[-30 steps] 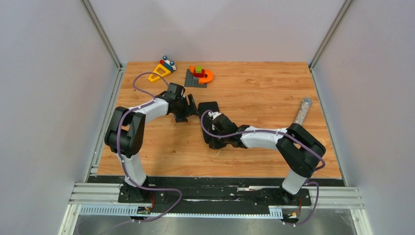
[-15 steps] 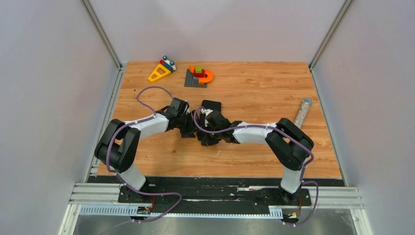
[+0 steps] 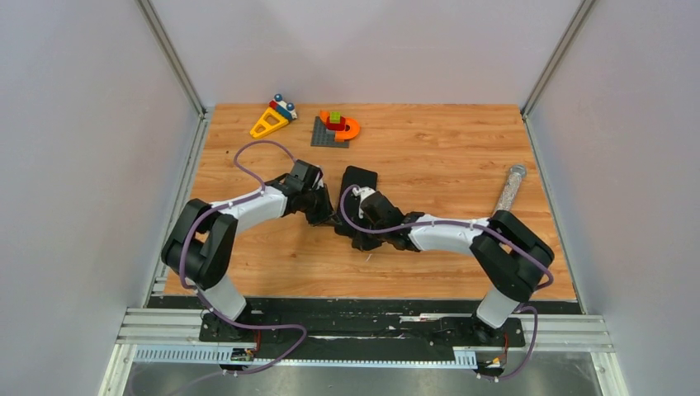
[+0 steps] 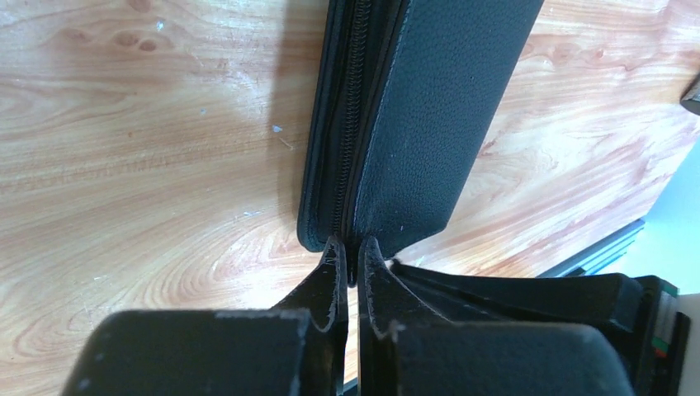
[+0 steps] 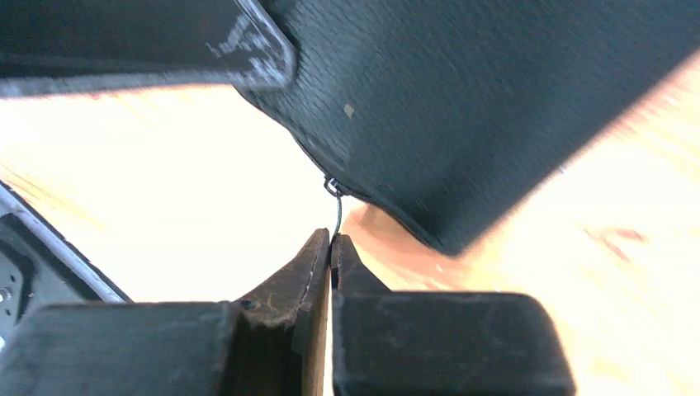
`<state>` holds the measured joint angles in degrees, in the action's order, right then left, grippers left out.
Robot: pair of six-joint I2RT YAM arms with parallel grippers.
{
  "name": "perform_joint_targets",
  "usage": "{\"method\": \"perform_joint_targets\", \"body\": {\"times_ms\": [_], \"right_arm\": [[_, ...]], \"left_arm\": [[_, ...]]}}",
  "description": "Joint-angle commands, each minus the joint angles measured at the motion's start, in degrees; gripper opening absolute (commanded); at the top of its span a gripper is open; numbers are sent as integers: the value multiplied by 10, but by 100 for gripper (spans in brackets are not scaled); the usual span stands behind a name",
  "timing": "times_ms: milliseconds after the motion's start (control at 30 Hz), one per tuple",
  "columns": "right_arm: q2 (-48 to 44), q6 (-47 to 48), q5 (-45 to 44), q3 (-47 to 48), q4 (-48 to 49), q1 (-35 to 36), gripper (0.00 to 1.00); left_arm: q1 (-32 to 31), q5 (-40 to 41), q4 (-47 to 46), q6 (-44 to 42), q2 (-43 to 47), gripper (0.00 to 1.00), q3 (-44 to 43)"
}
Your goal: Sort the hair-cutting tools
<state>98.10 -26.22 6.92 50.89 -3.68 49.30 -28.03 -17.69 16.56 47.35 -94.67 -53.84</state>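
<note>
A black zippered case lies at the middle of the table, seen close up as the case with its zip running along the side. My left gripper is shut on the near end of the case at the zip seam. My right gripper is shut on the thin zipper pull hanging from the case. In the top view the left gripper and the right gripper meet at the case's near end. The hair-cutting tools are out of view.
Colourful toy blocks sit at the back: a yellow triangle piece and a grey plate with stacked blocks. A clear glittery tube lies by the right edge. The right gripper's body sits close beside my left fingers.
The left arm has moved toward the front to the case's near end and its jaws have gone from open to shut on the case's end. The right gripper stayed shut on the zipper pull, shifting slightly.
</note>
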Motion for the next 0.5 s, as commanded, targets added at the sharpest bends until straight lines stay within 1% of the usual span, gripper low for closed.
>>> {"method": "perform_joint_targets", "body": {"times_ms": [0,100,233,467], "right_arm": [[-68,10,-60,-58,-33,-11,0],[-94,-5,-88,-89,-45,-42,0],[-106,-49,-87,-105,-63,-94,0],[-117,-50,-79,-106,-64,-99,0]], "left_arm": [[2,63,40,-55,-21,0,-35],[2,70,61,-82,-24,0,-44],[2,61,82,-138,-28,0,-50],[2,29,93,-170,-37,0,-48]]}}
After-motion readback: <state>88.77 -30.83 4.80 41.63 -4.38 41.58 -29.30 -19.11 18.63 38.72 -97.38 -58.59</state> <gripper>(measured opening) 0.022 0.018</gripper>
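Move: The left fingers are already shut on the black case's near left corner, with the middle of the folded case some 7 cm ahead and 6 cm to their right, and the brick model about 29 cm straight ahead. The right fingers already pinch the zip's thin pull cord, partway along the case's near end: its near right corner lies about 5 cm to their right and 1 cm ahead, and the case's middle about 10 cm ahead and 1 cm right. Keeping the pull cord pinched, the right hand draws the zip quickly to the right along the case's near end towards the near right corner, about 6.5 cm, easing to a stop while the wrist turns some 15 degrees clockwise. The left hand keeps its closed grip on the near left corner as the hold against this pull, following only about 1 cm to the right and turning roughly 10 degrees clockwise. ##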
